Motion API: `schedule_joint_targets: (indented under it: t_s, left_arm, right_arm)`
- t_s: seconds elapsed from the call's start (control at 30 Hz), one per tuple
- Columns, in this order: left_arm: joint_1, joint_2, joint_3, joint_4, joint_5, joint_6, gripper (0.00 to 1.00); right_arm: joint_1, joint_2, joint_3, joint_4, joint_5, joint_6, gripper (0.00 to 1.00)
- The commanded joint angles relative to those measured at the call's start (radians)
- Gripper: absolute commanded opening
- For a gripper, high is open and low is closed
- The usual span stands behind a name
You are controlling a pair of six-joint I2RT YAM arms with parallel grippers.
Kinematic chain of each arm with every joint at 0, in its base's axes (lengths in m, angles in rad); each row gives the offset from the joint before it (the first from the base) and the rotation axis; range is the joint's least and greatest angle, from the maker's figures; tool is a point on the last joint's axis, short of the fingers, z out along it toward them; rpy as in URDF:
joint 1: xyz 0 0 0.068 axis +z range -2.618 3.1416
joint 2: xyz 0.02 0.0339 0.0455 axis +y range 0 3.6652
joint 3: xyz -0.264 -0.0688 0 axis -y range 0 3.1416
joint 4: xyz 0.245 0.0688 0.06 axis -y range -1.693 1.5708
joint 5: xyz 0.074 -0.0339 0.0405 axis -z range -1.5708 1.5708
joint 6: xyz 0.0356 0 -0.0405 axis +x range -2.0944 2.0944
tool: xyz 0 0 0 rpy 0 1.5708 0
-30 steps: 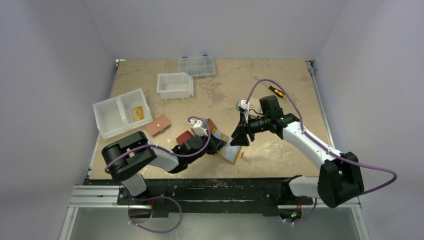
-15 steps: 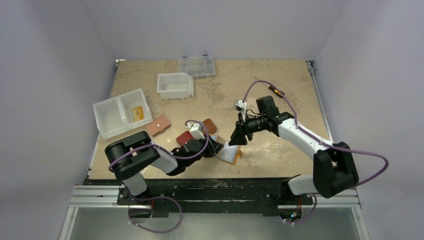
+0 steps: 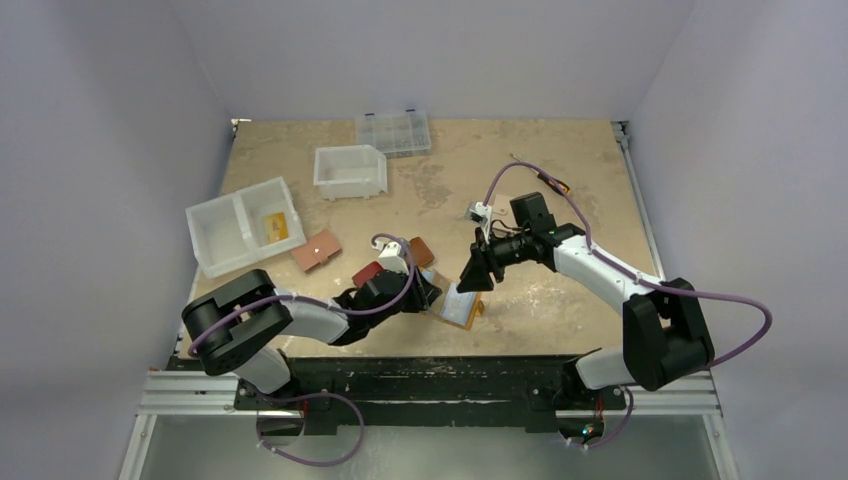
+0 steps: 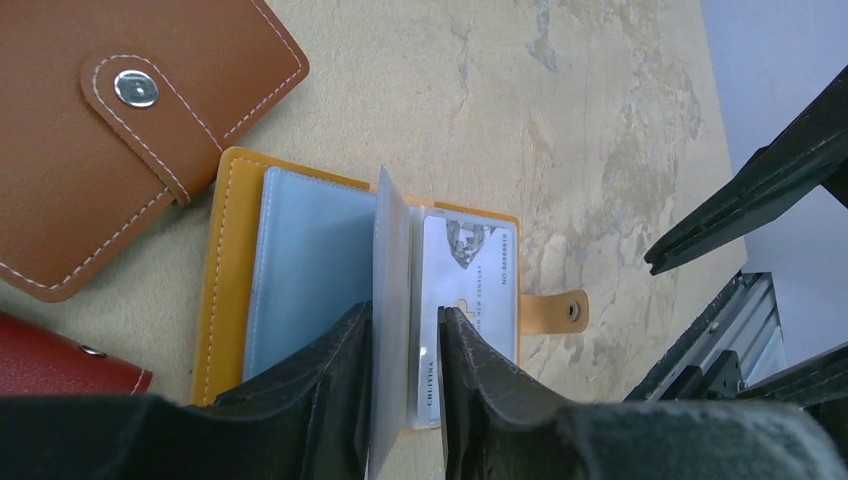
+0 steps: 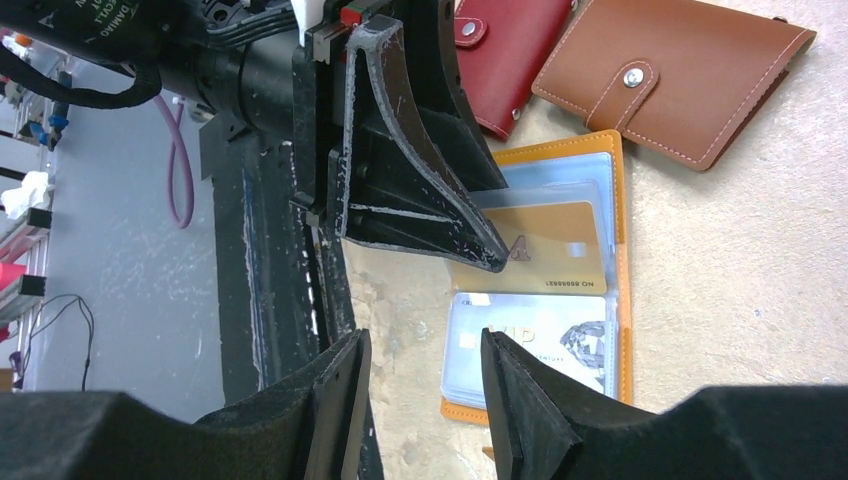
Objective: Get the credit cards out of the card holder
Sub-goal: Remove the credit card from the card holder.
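Note:
The mustard-yellow card holder (image 3: 462, 306) lies open on the table, its snap tab (image 4: 553, 311) pointing to the right. One clear sleeve (image 4: 392, 290) stands upright between the fingers of my left gripper (image 4: 403, 315). That gripper is open: the sleeve leans on one finger and a gap shows at the other. A whitish credit card (image 4: 480, 280) sits in the pocket beside it, and a light blue page (image 4: 310, 270) lies on the other side. The right wrist view shows a gold card (image 5: 545, 255) and the whitish VIP card (image 5: 545, 345). My right gripper (image 5: 422, 340) hovers open and empty above the holder's far right edge.
A brown wallet (image 4: 120, 120) and a dark red wallet (image 4: 50, 360) lie shut just beyond the holder. Farther left are a pinkish-brown flat piece (image 3: 317, 250), a divided white bin (image 3: 243, 226) holding a yellow card (image 3: 274, 228), another white bin (image 3: 350, 170) and a clear organiser box (image 3: 393, 132).
My left gripper's jaws have parted from shut around the upright sleeve. The right gripper has barely moved, and the left arm's elbow has swung left.

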Motion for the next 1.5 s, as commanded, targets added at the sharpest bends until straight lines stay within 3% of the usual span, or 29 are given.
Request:
schedule_joint_targets:
  t_s: [0.0,0.13,0.43,0.57,1.1,1.47]
  left_arm:
    - [0.015,-0.035,0.045,-0.046,0.039,0.047,0.31]
    - [0.028,-0.006,0.075,-0.062,0.107,0.048,0.30]
    - [0.042,0.006,0.071,-0.026,0.136,0.027,0.14]
    - [0.050,-0.005,0.065,-0.014,0.142,0.020,0.00]
    - [0.053,-0.042,-0.029,0.437,0.121,-0.048,0.00]
    - [0.049,-0.049,-0.066,0.634,0.100,-0.064,0.00]
  right_arm:
    - [-0.003,0.002,0.013,0.012,-0.023,0.010,0.51]
    - [-0.002,-0.002,0.013,0.013,-0.027,0.009,0.51]
    - [-0.003,-0.002,0.015,0.011,-0.026,0.008,0.52]
    - [-0.002,-0.001,0.017,0.004,-0.035,0.001,0.51]
    - [-0.002,0.021,0.049,-0.043,-0.080,-0.031,0.52]
    - [-0.068,-0.017,0.057,-0.046,-0.142,-0.009,0.52]
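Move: The card holder lies open under the left hand, its middle some 3 cm to the right, about level fore and aft, and 3 cm below; its clear sleeve already stands between the open fingers, the sleeve's middle about 1 cm ahead, 1 cm right and 1 cm below. The brown holder is roughly 6 cm ahead and 6 cm left of that hand, the red one about 11 cm left and 1 cm ahead. From the right hand, the sleeve lies around 6 cm left, level fore and aft, 8 cm down. Edging about 1 cm to its right, the left hand shuts its fingers and pinches the clear sleeve, then carries it straight up about 9 cm with a slight drift right, rolling its left side down some 20 degrees and tipping the fingertips up a little, to bring the sleeve up beside the right hand's fingers. The right hand waits close by, fingers still open, barely shifting. ##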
